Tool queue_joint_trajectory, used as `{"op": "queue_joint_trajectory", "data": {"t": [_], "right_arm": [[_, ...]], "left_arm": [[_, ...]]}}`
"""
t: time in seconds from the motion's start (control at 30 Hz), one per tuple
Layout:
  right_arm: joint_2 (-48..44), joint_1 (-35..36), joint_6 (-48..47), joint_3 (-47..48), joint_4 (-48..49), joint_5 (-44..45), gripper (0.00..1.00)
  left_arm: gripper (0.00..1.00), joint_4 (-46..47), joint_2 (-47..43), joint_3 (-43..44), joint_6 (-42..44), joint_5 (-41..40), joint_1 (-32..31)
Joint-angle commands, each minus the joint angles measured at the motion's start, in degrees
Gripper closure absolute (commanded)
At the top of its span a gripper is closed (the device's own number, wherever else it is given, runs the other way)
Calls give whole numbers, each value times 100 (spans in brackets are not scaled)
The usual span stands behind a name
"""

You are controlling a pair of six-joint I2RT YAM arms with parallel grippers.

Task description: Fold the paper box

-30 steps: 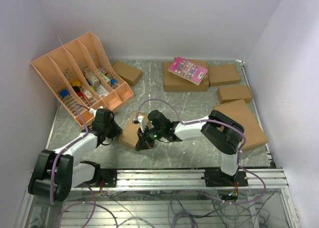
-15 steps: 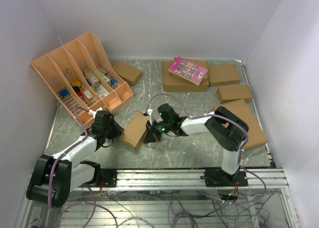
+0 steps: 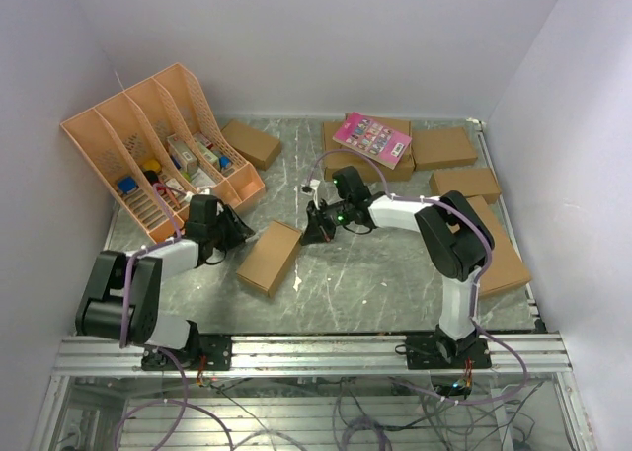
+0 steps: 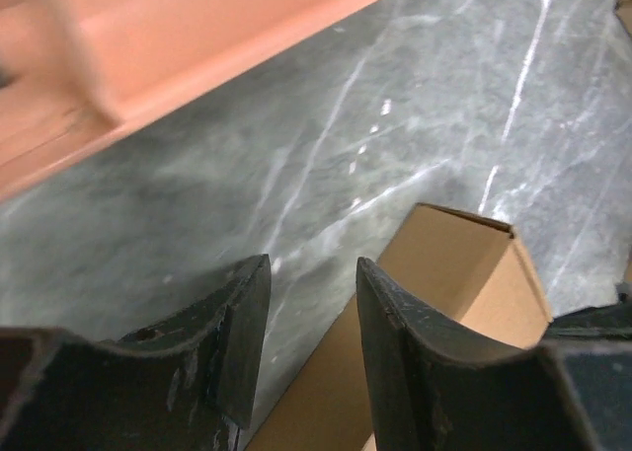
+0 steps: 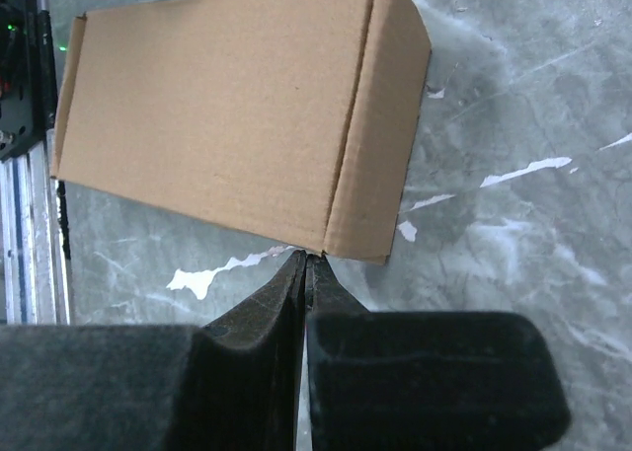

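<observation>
The paper box (image 3: 270, 257) lies on the marble table as a closed narrow brown oblong, slanted from near left to far right. My left gripper (image 3: 240, 232) is just off its left side, open, with table, the orange rack and the box's edge (image 4: 464, 263) showing past its fingers (image 4: 312, 273). My right gripper (image 3: 314, 229) sits at the box's far right end, shut on nothing. In the right wrist view its tips (image 5: 306, 259) point at the lower edge of the box (image 5: 227, 115); I cannot tell whether they touch it.
An orange file rack (image 3: 158, 145) with small items stands at the back left, its base close to my left gripper (image 4: 197, 46). Brown boxes lie at the back (image 3: 251, 143) and right (image 3: 464, 185), one bearing a pink card (image 3: 372, 138). A large flat box (image 3: 489, 244) lies at the right.
My left gripper has opened and drawn back toward the rack. My right arm has pulled away from the box toward the far right, still shut. The box has shifted slightly and now lies free.
</observation>
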Motion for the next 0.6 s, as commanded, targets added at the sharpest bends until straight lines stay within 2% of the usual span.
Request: {"op": "queue_joint_trajectory", "data": {"t": [0.0, 0.17, 0.33, 0.37, 0.43, 0.5, 0.53, 0.57], "right_arm": [[326, 32, -144, 380, -340, 83, 98], [-81, -128, -765, 425, -914, 206, 96], [-1234, -750, -1931, 746, -2030, 846, 95], [-1497, -897, -2078, 853, -2186, 974, 90], [-1936, -1137, -2356, 1170, -2475, 1329, 60], [-2313, -1371, -2616, 1575, -2788, 1606, 36], [-2451, -1488, -2611, 1769, -2884, 1677, 24], [-2582, -1610, -2504, 1987, -2939, 1708, 12]], "left_arm": [[49, 622, 533, 95, 300, 688, 35], [47, -370, -425, 299, 569, 7, 130], [40, -1661, -2003, 976, 1028, -746, 255], [36, -1764, -2260, 1178, 1196, -673, 255], [24, -1736, -2656, 1690, 1411, -424, 255], [6, -1470, -2868, 2111, 1575, -6, 255], [2, -1314, -2899, 2316, 1603, 234, 254], [5, -1147, -2889, 2564, 1579, 433, 255]]}}
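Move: The folded paper box lies between my hands, its middle about 5 cm to the right and 6 cm back of my left hand, roughly at finger height. From my right hand it is some 8 cm left and 5 cm back, the closed tips at its far right corner. The orange tray's middle stands 20 cm ahead and 21 cm left of my left hand; the pink book lies about 24 cm ahead and 17 cm right of my right hand. After lingering a moment beside the paper box, I take both hands away from it. My left hand climbs about 23 cm, drifting slightly forward and left as its fingers tip up towards level and spread wide. My right hand swings up some 16 cm, right and forward, towards the pink book, rolling about 30 degrees and opening its shut fingers late on. ##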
